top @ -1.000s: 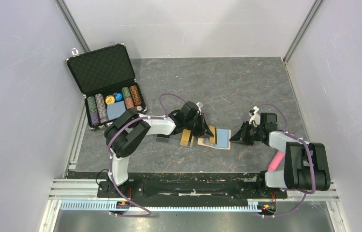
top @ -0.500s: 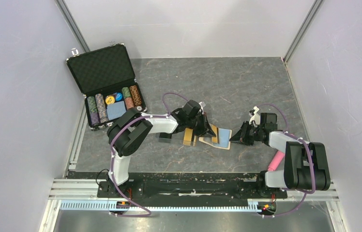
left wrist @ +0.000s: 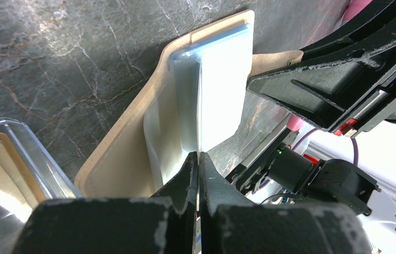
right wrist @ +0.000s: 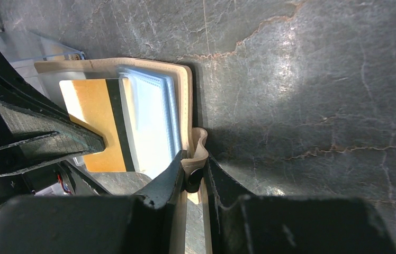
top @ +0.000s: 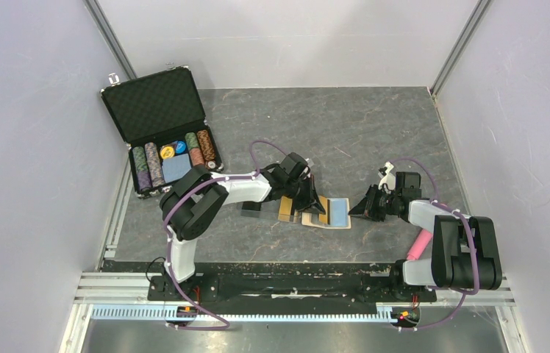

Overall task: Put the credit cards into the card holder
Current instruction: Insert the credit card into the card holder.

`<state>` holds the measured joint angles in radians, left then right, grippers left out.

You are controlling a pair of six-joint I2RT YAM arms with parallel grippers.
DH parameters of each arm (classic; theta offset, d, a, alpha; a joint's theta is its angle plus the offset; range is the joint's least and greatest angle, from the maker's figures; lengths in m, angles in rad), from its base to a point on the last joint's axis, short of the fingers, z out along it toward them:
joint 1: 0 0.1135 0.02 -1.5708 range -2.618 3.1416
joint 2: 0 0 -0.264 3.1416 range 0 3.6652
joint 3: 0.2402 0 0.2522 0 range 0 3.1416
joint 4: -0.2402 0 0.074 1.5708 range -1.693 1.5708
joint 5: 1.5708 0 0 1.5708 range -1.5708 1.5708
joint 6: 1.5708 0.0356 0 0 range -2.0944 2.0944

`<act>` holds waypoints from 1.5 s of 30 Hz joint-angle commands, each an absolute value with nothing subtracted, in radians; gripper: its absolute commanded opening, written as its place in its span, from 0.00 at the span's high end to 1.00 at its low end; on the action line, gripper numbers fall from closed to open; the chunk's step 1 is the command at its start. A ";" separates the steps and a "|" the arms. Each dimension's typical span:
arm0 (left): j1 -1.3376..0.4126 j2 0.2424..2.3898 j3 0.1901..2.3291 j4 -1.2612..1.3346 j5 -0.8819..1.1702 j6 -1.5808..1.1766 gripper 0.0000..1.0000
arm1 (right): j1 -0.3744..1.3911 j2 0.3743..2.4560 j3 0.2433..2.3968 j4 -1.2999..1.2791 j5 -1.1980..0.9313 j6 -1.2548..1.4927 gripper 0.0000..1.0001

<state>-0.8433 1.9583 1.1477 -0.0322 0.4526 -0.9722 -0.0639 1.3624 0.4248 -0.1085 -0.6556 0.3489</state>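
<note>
The tan card holder [top: 315,219] lies open mid-table, its blue lining [top: 339,211] facing up. My left gripper [top: 319,207] is shut on the gold-orange credit card [right wrist: 91,119], which has a black stripe, and holds it over the blue pockets [right wrist: 153,121]. In the left wrist view the card shows edge-on [left wrist: 200,106] between the shut gripper [left wrist: 198,160], above the wallet [left wrist: 127,143]. My right gripper [top: 356,211] is shut on the wallet's snap tab [right wrist: 199,145] at its right edge; the right wrist view shows the pinch [right wrist: 192,174]. A small dark rectangle [top: 251,208], possibly the black card, lies left of the wallet.
A clear plastic sleeve [top: 285,209] with a gold piece inside lies just left of the wallet, also in the left wrist view [left wrist: 10,159]. An open black foam-lined case [top: 162,132] with poker chips stands at the back left. A pink object [top: 420,241] lies by the right arm.
My left gripper has moved only slightly with the gold-orange card, staying over the wallet's pockets. The right gripper has stayed on the snap tab.
</note>
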 commanded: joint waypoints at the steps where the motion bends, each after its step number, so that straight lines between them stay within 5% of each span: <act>1: -0.860 1.960 1.180 -0.056 0.495 -0.941 0.98 | -0.063 1.380 0.389 -0.150 -0.612 0.329 1.00; 12: -0.876 2.032 1.268 -0.134 0.507 -0.927 0.97 | -0.063 1.378 0.388 -0.149 -0.617 0.329 1.00; 21: -0.888 2.022 1.363 -0.386 0.389 -0.803 0.54 | -0.063 1.380 0.390 -0.149 -0.617 0.329 1.00; 34: -0.916 2.072 1.531 -0.649 0.223 -0.661 0.47 | -0.064 1.382 0.391 -0.149 -0.617 0.328 1.00; 45: -0.941 2.174 1.635 -0.639 0.310 -0.648 0.48 | -0.064 1.384 0.390 -0.149 -0.620 0.325 1.00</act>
<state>-0.9218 2.1319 1.5784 -0.6434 0.2790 -0.7029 -0.0650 1.3640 0.4183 -0.1024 -0.6712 0.3489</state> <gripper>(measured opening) 0.530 0.145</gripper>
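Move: The left hand holds a gold card over the open card holder, whose blue pocket lies about 4 cm to its right, level fore and aft, and some 2 cm below. The card tray is about 10 cm to its left and 1 cm below, also level with it. The strap is about 8 cm to its right and 3 cm below. From the right hand, which already pinches the strap, the blue pocket lies about 4 cm left, at nearly the same height. Left hand nudges the card 1 cm right, releases it and steepens 25 degrees; right hand keeps the strap. ##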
